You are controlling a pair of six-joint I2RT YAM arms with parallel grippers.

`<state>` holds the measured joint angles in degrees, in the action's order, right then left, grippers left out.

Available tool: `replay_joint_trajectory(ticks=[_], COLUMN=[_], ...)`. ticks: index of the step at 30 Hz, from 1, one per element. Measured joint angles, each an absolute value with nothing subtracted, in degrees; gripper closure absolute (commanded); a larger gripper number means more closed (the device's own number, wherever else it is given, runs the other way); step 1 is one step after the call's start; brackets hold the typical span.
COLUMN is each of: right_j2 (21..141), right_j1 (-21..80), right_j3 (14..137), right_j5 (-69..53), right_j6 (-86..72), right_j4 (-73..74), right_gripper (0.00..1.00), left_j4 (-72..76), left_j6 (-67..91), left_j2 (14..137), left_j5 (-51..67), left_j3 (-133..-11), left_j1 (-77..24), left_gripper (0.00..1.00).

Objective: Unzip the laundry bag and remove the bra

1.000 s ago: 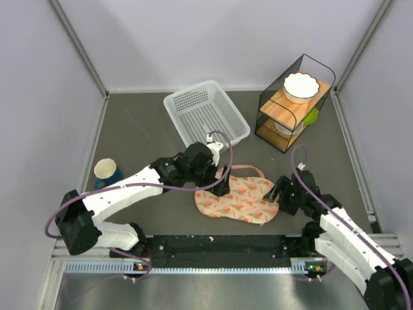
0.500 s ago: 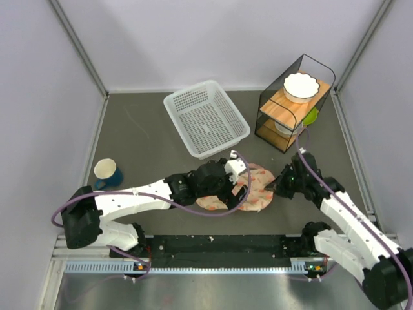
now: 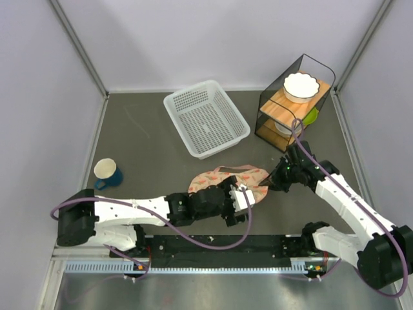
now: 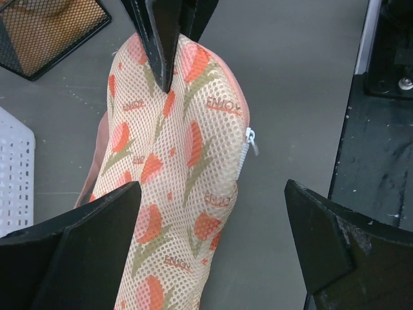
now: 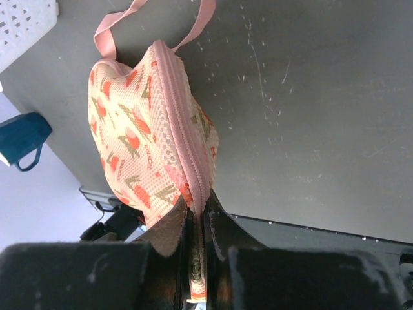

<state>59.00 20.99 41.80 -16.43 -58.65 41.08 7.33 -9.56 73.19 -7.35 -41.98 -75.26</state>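
The laundry bag [image 3: 222, 179], beige-pink mesh with red-orange flower prints, has its right end raised off the grey table. My right gripper [image 3: 270, 184] is shut on that end, pinching the pink zipper seam [image 5: 193, 187] at the bag's [image 5: 145, 139] edge between the fingers of the right gripper [image 5: 199, 223]. My left gripper [image 3: 247, 194] is open at the bag's near side, and the bag [image 4: 174, 168] lies between its fingers [image 4: 71, 258] without touching them. The small white zipper pull [image 4: 250, 139] shows on the bag's right edge. The zipper looks closed. The bra is hidden.
A white perforated basket [image 3: 206, 119] stands at the back middle. A black wire shelf [image 3: 293, 106] with a white bowl is at the back right. A blue cup [image 3: 106, 173] sits at the left. The black base rail [image 3: 219, 244] runs along the near edge.
My right gripper closed on the bag's right end and pulled it up and back. My left arm swung from the bag's far side round to its near side, still open.
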Motion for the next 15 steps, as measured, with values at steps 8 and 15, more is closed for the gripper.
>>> replay_joint_trajectory(ticks=[8,15], right_j2=[57.58,56.71], right_j1=[20.95,20.80], right_j3=[42.13,42.11], right_j5=[-17.58,-17.63], right_j6=[-59.75,-60.34], right_j4=[41.63,41.41], right_gripper=[1.00,0.94], left_j4=[10.98,12.82], left_j6=[-13.54,-14.90], left_j2=[77.52,79.35], left_j5=[-15.57,-20.91], left_j3=[-41.60,-41.56], left_j1=[-77.69,-77.76], left_gripper=[0.23,1.00])
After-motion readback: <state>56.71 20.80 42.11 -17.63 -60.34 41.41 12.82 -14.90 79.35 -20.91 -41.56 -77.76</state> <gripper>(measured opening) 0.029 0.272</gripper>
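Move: The laundry bag edge to be gripped lies about 3 cm ahead of the open left hand and 2 cm below. The zipper pull is 2 cm ahead, 4 cm right and 2 cm below; the bag's strap about 11 cm ahead, 2 cm left, the white basket some 26 cm ahead, 11 cm left, both roughly 10 cm lower. From the right hand, already holding the bag's end, that edge is 4 cm back, 6 cm left, about level. Left fingers ease 3 cm forward and down, pinching the bag edge near the zipper pull; right keeps hold. ##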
